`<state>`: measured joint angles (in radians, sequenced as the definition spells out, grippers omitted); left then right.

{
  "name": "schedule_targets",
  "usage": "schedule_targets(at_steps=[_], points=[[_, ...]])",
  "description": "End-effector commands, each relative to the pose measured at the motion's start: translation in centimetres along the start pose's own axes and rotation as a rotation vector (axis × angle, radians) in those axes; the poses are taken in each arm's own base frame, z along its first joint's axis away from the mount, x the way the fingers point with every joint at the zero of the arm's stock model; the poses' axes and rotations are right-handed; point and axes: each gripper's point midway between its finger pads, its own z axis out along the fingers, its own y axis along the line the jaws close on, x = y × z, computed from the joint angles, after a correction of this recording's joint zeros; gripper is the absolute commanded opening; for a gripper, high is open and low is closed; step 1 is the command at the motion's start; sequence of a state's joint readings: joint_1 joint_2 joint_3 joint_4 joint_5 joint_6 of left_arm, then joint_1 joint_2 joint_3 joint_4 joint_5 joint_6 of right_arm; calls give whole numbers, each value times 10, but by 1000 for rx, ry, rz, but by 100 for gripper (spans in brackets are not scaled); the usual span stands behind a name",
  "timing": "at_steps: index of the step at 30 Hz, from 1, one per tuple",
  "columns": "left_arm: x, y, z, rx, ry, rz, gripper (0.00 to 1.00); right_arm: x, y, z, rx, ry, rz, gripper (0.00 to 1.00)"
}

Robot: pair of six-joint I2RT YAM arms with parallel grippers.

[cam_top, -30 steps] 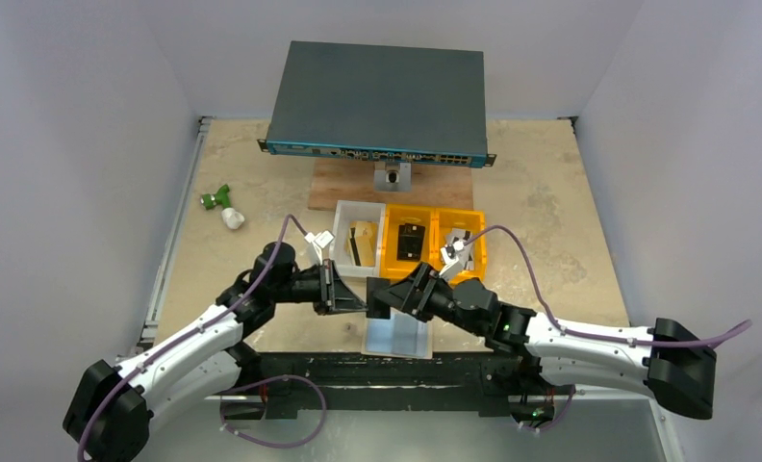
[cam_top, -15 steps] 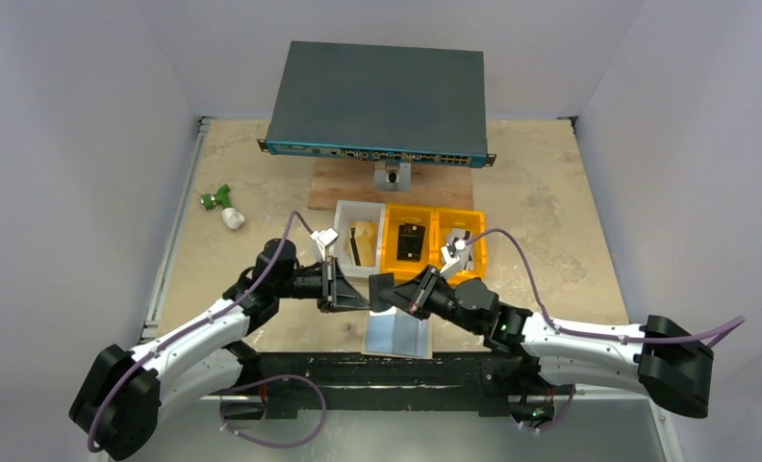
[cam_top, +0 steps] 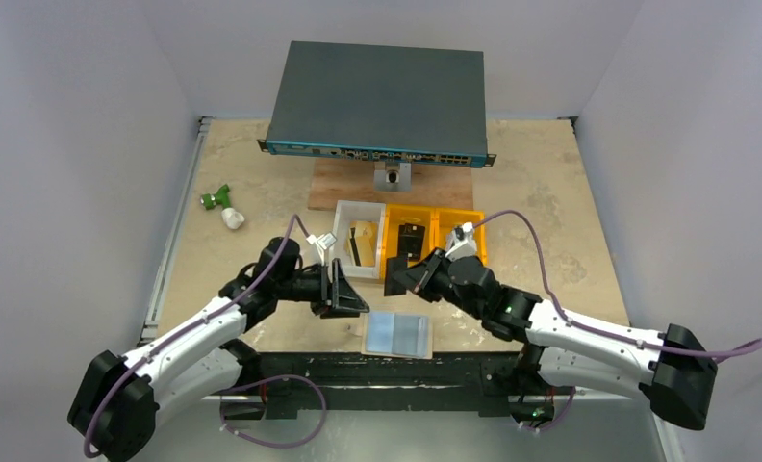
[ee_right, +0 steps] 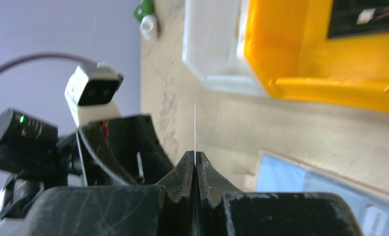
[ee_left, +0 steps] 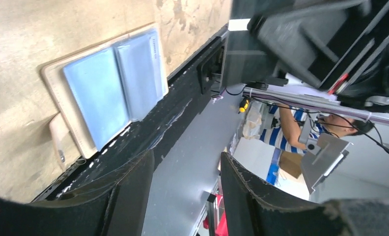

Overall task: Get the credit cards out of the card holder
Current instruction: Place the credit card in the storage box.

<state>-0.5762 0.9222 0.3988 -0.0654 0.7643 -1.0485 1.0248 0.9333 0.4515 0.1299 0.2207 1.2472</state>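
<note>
The card holder point(cam_top: 396, 334) lies open on the table by the near edge, pale blue panels up with a tan rim. It also shows in the left wrist view point(ee_left: 109, 88) and the right wrist view point(ee_right: 300, 184). My right gripper point(cam_top: 401, 277) is shut on a thin dark card point(cam_top: 393, 286), held above the table just in front of the middle orange bin point(cam_top: 411, 258). The right wrist view shows the card point(ee_right: 195, 123) edge-on between the closed jaws of the gripper point(ee_right: 195, 155). My left gripper point(cam_top: 350, 300) is open and empty, left of the holder, as the left wrist view point(ee_left: 185, 162) also shows.
A white bin point(cam_top: 350, 268) holds a tan card with a dark stripe. Two orange bins stand to its right, the far one point(cam_top: 475, 252) beside my right wrist. A network switch point(cam_top: 377, 96) on a wooden board point(cam_top: 339, 188) stands behind. A green and white piece point(cam_top: 221, 204) lies at the left.
My right gripper has moved with the dark card away from the card holder, toward the orange bins. The holder now lies uncovered. My left gripper has drawn back slightly to the left.
</note>
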Motion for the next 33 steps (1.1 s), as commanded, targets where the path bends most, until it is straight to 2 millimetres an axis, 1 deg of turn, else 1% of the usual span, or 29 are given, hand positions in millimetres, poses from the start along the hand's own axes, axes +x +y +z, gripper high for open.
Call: schedule_targets(at_steps=[1,3,6,7,10,13,15,19,22,24,26,28,29,33], points=[[-8,1,-10,-82,-48,61,52,-41,-16,3,157,-91,-107,0],[-9,2,-13,-108,-58,72,52,-53,-17,9,190,-110,-130,0],[-7,3,-17,-125,-61,80,52,-72,-27,22,240,-131,-151,0],[-7,1,-19,-124,-67,83,52,-80,-32,27,256,-138,-155,0],[-5,-1,-23,-126,-74,88,52,-96,-42,44,291,-144,-177,0],[-4,0,-26,-136,-81,96,52,-104,-51,62,328,-136,-198,0],[-2,0,-28,-140,-79,99,52,-106,-64,75,372,-120,-210,0],[1,3,-29,-146,-75,98,52,-117,-67,95,378,-131,-231,0],[2,5,-29,-147,-65,100,52,-120,-75,105,423,-119,-244,0],[2,4,-28,-150,-61,105,52,-120,-79,110,446,-110,-248,6],[0,3,-28,-153,-57,111,52,-119,-82,112,463,-98,-251,18],[0,3,-28,-157,-53,118,52,-120,-80,113,461,-99,-255,26],[-1,3,-28,-161,-52,119,52,-122,-79,113,463,-102,-255,28],[-2,3,-27,-164,-46,123,52,-123,-77,112,475,-96,-258,32]])
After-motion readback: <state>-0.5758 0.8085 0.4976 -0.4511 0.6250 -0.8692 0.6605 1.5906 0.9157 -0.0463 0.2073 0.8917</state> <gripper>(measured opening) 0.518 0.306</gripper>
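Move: The right hand holds the black card; the left yellow compartment of the storage box, where the other black card lies, is some 16 cm ahead, about 4 cm right and roughly 13 cm below. Level with that compartment, the white compartment sits 11 cm to its left and the right yellow one 12 cm to its right. The opened card holder lies 8 cm behind the right hand, 1 cm right. From the left hand that same yellow compartment is about 20 cm ahead and 10 cm right. Lets go of the black card over the left yellow compartment: the right hand carries it forward about 16 cm with a drift of some 3 cm right, first nearly level, then sinking about 8 cm, the wrist turning some 30 degrees so the fingers point more steeply down, then opens them by a third. The empty left hand, still half open, backs off 3 cm leftward. ##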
